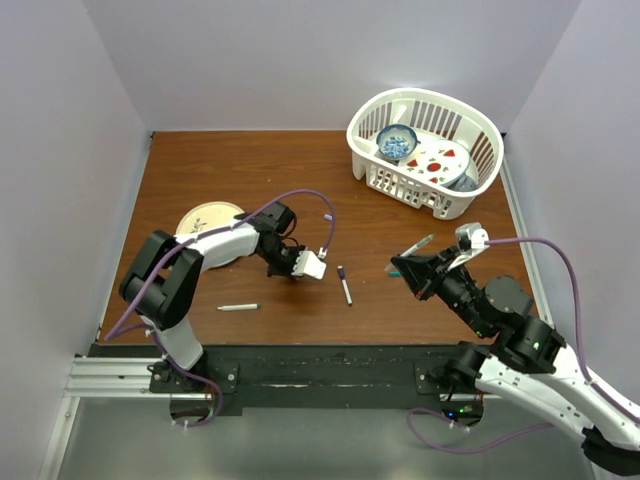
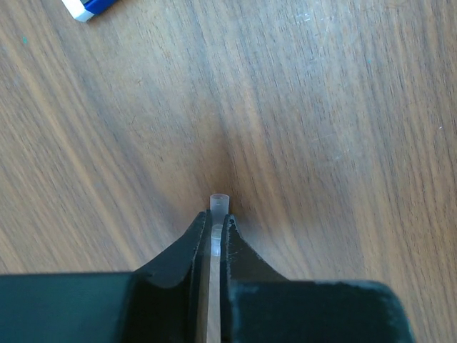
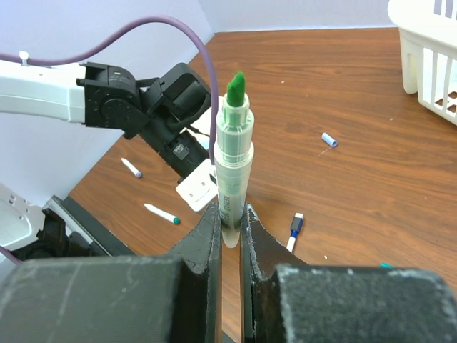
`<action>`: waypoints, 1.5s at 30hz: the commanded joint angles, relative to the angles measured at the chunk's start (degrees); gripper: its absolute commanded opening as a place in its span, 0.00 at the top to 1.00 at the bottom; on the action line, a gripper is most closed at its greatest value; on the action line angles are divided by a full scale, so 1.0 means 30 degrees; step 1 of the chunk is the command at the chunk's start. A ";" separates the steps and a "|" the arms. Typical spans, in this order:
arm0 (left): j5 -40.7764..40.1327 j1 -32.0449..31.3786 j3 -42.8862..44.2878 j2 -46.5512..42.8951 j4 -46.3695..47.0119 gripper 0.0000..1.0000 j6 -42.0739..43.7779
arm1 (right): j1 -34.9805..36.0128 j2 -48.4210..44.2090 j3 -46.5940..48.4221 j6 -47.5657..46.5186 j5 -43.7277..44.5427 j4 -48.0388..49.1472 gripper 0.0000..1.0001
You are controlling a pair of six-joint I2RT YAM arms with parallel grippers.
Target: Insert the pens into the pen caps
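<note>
My left gripper (image 2: 214,220) is shut on a small clear grey pen cap (image 2: 218,204), whose open end pokes out past the fingertips just above the wood. In the top view that gripper (image 1: 293,268) sits at mid-table. My right gripper (image 3: 230,214) is shut on the base of a green-tipped pen (image 3: 233,153) that stands up out of the jaws. From above, the green-tipped pen (image 1: 418,245) and right gripper (image 1: 400,265) are right of centre. Loose on the table lie a blue-capped pen (image 1: 345,285), a teal-tipped pen (image 1: 238,307), a lavender-tipped pen (image 3: 131,168) and a lavender cap (image 3: 328,139).
A tan plate (image 1: 205,222) lies behind the left arm. A white basket (image 1: 425,150) holding dishes stands at the back right. Purple walls close in the table on three sides. The left arm (image 3: 136,107) fills the left of the right wrist view.
</note>
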 commanded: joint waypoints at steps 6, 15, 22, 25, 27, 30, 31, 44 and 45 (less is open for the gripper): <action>0.0159 -0.0074 0.0612 -0.0040 -0.0577 0.82 0.0091 | 0.0009 -0.0770 0.0263 -0.0117 0.1123 -0.0158 1.00; 0.0042 -0.0074 0.0642 -0.0392 -0.0782 0.69 0.0032 | 0.0009 -0.1034 0.0292 -0.0204 0.1503 -0.0480 1.00; 0.0364 -0.0074 0.0496 -0.1972 0.0532 0.65 -0.0785 | 0.0009 -0.1356 0.0379 -0.0292 0.1709 -0.0685 1.00; 0.0131 -0.0045 0.0466 -0.2968 0.1559 0.41 -0.2045 | 0.0009 -0.1415 0.0438 -0.0263 0.1797 -0.0744 1.00; -0.0339 -0.0074 0.0874 -0.3817 0.1504 0.00 -0.2661 | -0.0019 -0.1473 0.0467 -0.0292 0.1739 -0.0831 1.00; -0.0221 -0.0133 0.1462 -0.5923 0.2429 0.00 -0.4032 | 0.0009 -0.1415 0.0555 -0.0234 0.1710 -0.0891 1.00; -0.0599 -0.0104 0.1404 -0.6626 0.3310 0.00 -0.4997 | 0.0009 -0.1415 0.0613 -0.0234 0.1680 -0.0919 1.00; -1.6567 0.1069 0.1521 -1.2550 0.8451 0.00 -3.1982 | 0.0038 -0.1005 0.0584 0.0062 -0.0601 -0.0686 1.00; -1.6570 0.1069 0.1492 -1.2580 0.6967 0.00 -3.4164 | 0.0010 -0.0947 0.0614 -0.0057 -0.0982 -0.0685 1.00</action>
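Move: The clear cap is between the left fingertips, about 1 cm above the tabletop where it will be left. From the left hand, the blue-capped pen lies about 12 cm right and 2 cm back, the white pen 13 cm left and 7 cm back, and the loose blue cap 15 cm ahead and 9 cm right. The clear cap is roughly 23 cm left, 8 cm ahead and 29 cm below the right hand. The left hand opens wide, letting go of the clear cap, and rises about 33 cm, twisting counter-clockwise. ##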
